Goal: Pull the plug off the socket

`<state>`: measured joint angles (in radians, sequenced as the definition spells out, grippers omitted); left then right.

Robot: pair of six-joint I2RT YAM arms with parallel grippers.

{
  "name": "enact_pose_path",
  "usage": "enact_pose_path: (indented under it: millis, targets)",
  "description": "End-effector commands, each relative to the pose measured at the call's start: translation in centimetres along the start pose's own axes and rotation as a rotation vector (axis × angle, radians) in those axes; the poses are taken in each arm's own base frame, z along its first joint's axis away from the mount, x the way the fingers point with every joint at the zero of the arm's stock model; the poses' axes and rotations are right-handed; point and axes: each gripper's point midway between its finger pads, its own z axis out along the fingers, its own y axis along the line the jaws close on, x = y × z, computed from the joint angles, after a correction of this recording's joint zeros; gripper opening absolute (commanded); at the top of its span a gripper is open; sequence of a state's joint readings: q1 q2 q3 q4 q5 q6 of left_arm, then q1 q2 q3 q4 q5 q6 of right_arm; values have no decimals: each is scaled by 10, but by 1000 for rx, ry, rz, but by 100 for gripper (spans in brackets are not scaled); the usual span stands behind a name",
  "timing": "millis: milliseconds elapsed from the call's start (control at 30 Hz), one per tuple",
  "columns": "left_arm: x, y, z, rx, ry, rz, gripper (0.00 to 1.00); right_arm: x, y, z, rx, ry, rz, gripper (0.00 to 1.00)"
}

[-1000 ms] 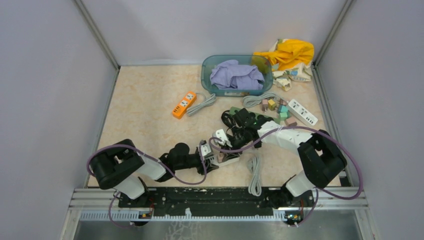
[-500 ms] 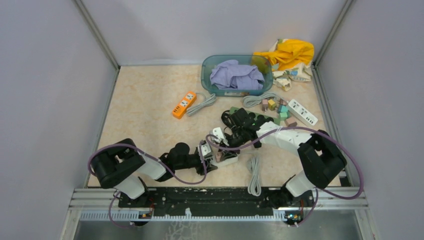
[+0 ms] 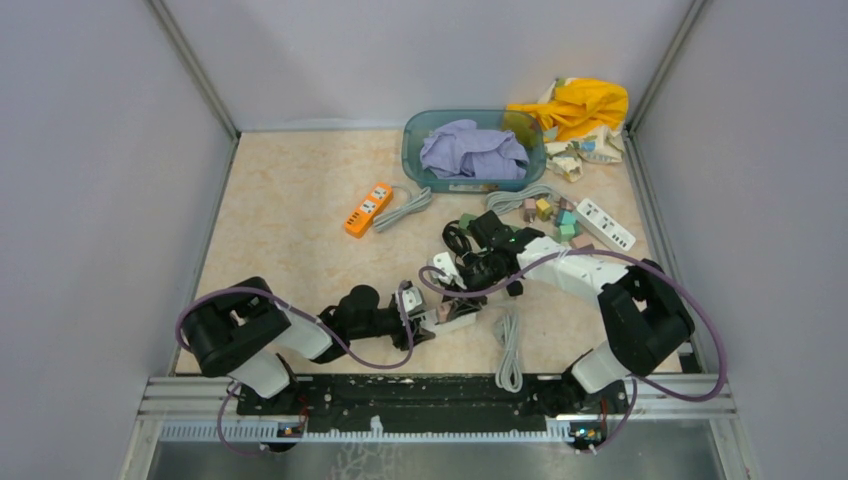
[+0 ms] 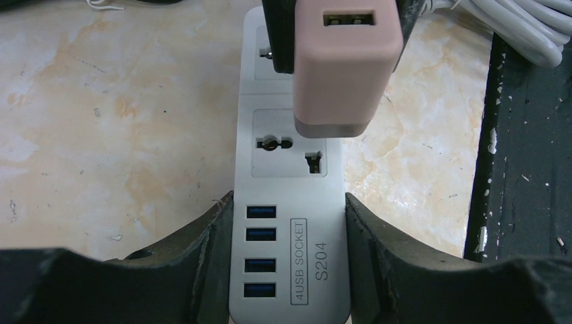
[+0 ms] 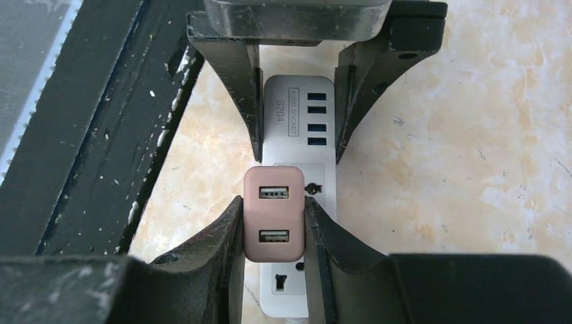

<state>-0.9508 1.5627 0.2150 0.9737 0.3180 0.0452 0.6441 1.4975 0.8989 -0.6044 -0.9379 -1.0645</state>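
A white power strip, the socket, lies on the beige table by the near rail, and my left gripper is shut on its USB end. The left wrist view shows the pink two-port plug hanging just above the strip's face, with one round-and-slot outlet bare below it. Its pins are hidden. My right gripper is shut on the plug from both sides. In the top view the strip sits between my left gripper and right gripper.
A coiled grey cable lies right of the strip, beside the black rail. Farther back are an orange power strip, a teal basin with purple cloth, several coloured plugs, another white strip and a yellow cloth.
My right arm has drawn back a little, away from the strip, with the pink plug in its grip. The left arm and the strip have stayed put.
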Motion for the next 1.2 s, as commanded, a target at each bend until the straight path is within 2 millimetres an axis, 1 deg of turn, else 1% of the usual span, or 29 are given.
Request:
enact_pose_path:
  millis: [0,233,400,567,733,833,867,967,1067,1167]
  targets:
    - [-9,-1,4,20,-27,7,1,-34,-4,-4,7,-84,-86,0]
    - [-8,-2,7,31,-25,1,1,-45,-19,-6,89,-87,-55,0]
    - [-8,-2,8,32,-24,0,1,-37,-28,-10,125,-56,-44,0]
    - [-8,-2,7,29,-22,0,1,-32,-28,-20,121,-46,-52,0]
    - [-8,-3,6,29,-24,1,1,-34,-20,-22,83,-65,-73,0]
    - [-9,-3,5,28,-28,0,1,-33,-29,-25,119,-61,-38,0]
    - [-10,-2,4,24,-30,1,1,-32,-34,-28,136,-62,-16,0]
    - [-11,-2,3,21,-31,-2,1,-27,-49,-45,211,-64,25,0]
    - [-11,-2,2,19,-30,-3,1,-19,-67,-69,325,-43,63,0]
    - [-11,-1,3,13,-28,-3,1,-5,-84,-96,451,-1,108,0]
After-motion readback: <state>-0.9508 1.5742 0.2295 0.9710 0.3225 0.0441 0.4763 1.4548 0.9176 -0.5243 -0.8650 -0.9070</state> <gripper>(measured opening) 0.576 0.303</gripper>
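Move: The right hand already holds the pink plug clear of the white socket strip, whose middle is some 7 cm below it and 2 cm back. The pile of pulled plugs lies about 18 cm ahead and 24 cm to its right, 7 cm lower. On the way are the black plug, 3 cm ahead and 14 cm right, and the green strip, 15 cm ahead and 12 cm right. From the left hand the pile is about 22 cm ahead and 29 cm right. Hovering at first, the right hand drifts through a small loop 1 to 2 cm wide over the white strip, rising a little, then sweeps forward and somewhat to the right towards the pile of pulled plugs. It ends about 6 cm farther out and 3 cm to the right, turned some 15 degrees clockwise, its fingers still pinching the pink plug. The left hand stays put and keeps its grip on the strip's USB end. ##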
